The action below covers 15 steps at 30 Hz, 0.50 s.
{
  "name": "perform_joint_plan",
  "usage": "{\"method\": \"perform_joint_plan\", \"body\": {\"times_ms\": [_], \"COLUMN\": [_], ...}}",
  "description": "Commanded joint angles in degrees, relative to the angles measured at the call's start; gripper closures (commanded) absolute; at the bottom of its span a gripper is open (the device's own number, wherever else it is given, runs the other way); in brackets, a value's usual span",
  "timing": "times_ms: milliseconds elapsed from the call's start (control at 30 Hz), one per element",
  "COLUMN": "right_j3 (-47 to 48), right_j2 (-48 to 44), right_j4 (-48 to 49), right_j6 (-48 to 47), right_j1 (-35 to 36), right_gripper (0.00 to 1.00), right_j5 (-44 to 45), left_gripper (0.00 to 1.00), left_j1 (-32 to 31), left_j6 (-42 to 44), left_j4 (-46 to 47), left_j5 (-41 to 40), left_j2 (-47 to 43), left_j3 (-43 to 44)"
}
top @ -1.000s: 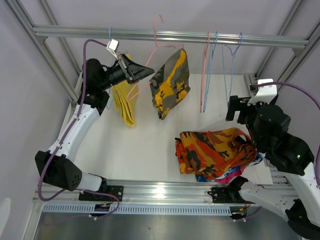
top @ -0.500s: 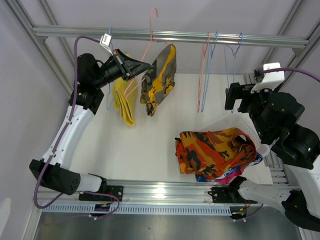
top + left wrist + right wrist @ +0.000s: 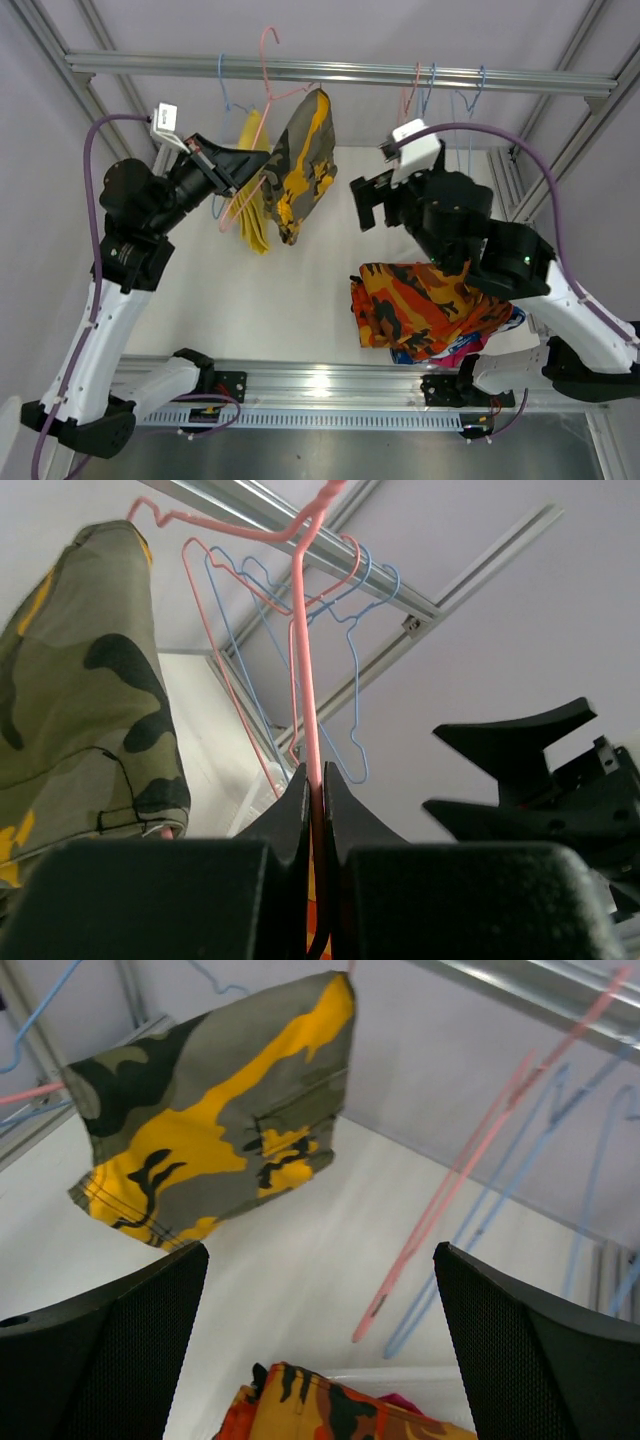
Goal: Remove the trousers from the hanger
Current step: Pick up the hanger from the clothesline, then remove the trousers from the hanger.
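Observation:
The yellow-brown camouflage trousers hang over a pink hanger. My left gripper is shut on that hanger's wire stem, just left of the cloth. The hanger's hook reaches up past the rail. To the right of the trousers and a little below them, my right gripper is open wide and holds nothing. Plain yellow trousers hang behind on a blue hanger.
Orange-red patterned trousers top a pile at the right front, with blue-and-white and magenta cloth beneath. Empty pink and blue hangers hang on the rail's right half. Frame posts flank both sides.
The left gripper carried the pink hanger and camouflage trousers leftward and slightly down. The right arm swung left from the right edge towards the trousers, its jaws widening slightly.

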Motion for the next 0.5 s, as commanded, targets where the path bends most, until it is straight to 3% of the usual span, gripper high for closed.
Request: {"method": "perform_joint_plan", "body": {"times_ms": [0, 367, 467], "right_j3": [-2.2, -12.6, -17.4], "right_j2": [0.5, 5.1, 5.2], "right_j4": [4.2, 11.1, 13.8], "right_j6": [0.4, 7.3, 9.9], "right_j1": [5.1, 11.7, 12.1], "right_gripper": [0.01, 0.01, 0.00], "right_j5": [2.3, -3.7, -4.2], "left_gripper": [0.99, 0.99, 0.99], "left_j1": [-3.3, -17.9, -20.7], "left_j6": [5.1, 11.9, 13.0], "left_j4": [9.8, 5.3, 5.1], "left_j5": [-8.2, -38.2, -42.7], "left_j2": [-5.6, -14.0, -15.2], "left_j3": [-2.6, -15.3, -19.2]}}
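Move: The left hand already holds the unhooked pink hanger by its side wire. The camouflage trousers on it hang about 8 cm ahead, 6 cm to the right and 3 cm below. From that hand the yellow trousers hang some 15 cm ahead, 4 cm left and 6 cm lower. From the empty right hand the camouflage trousers are roughly 12 cm ahead, 13 cm left and about level; the empty pink hanger is about 18 cm ahead, 8 cm right and level. Down goes the left hand, gathering speed over about 11 cm and easing slightly back at first, still pinching the pink hanger while it rolls its left side up and swings a little counter-clockwise. The right hand, fingers wide open, sweeps left and down about 10 cm each way, drawing back a little and turning counter-clockwise towards the camouflage trousers. ##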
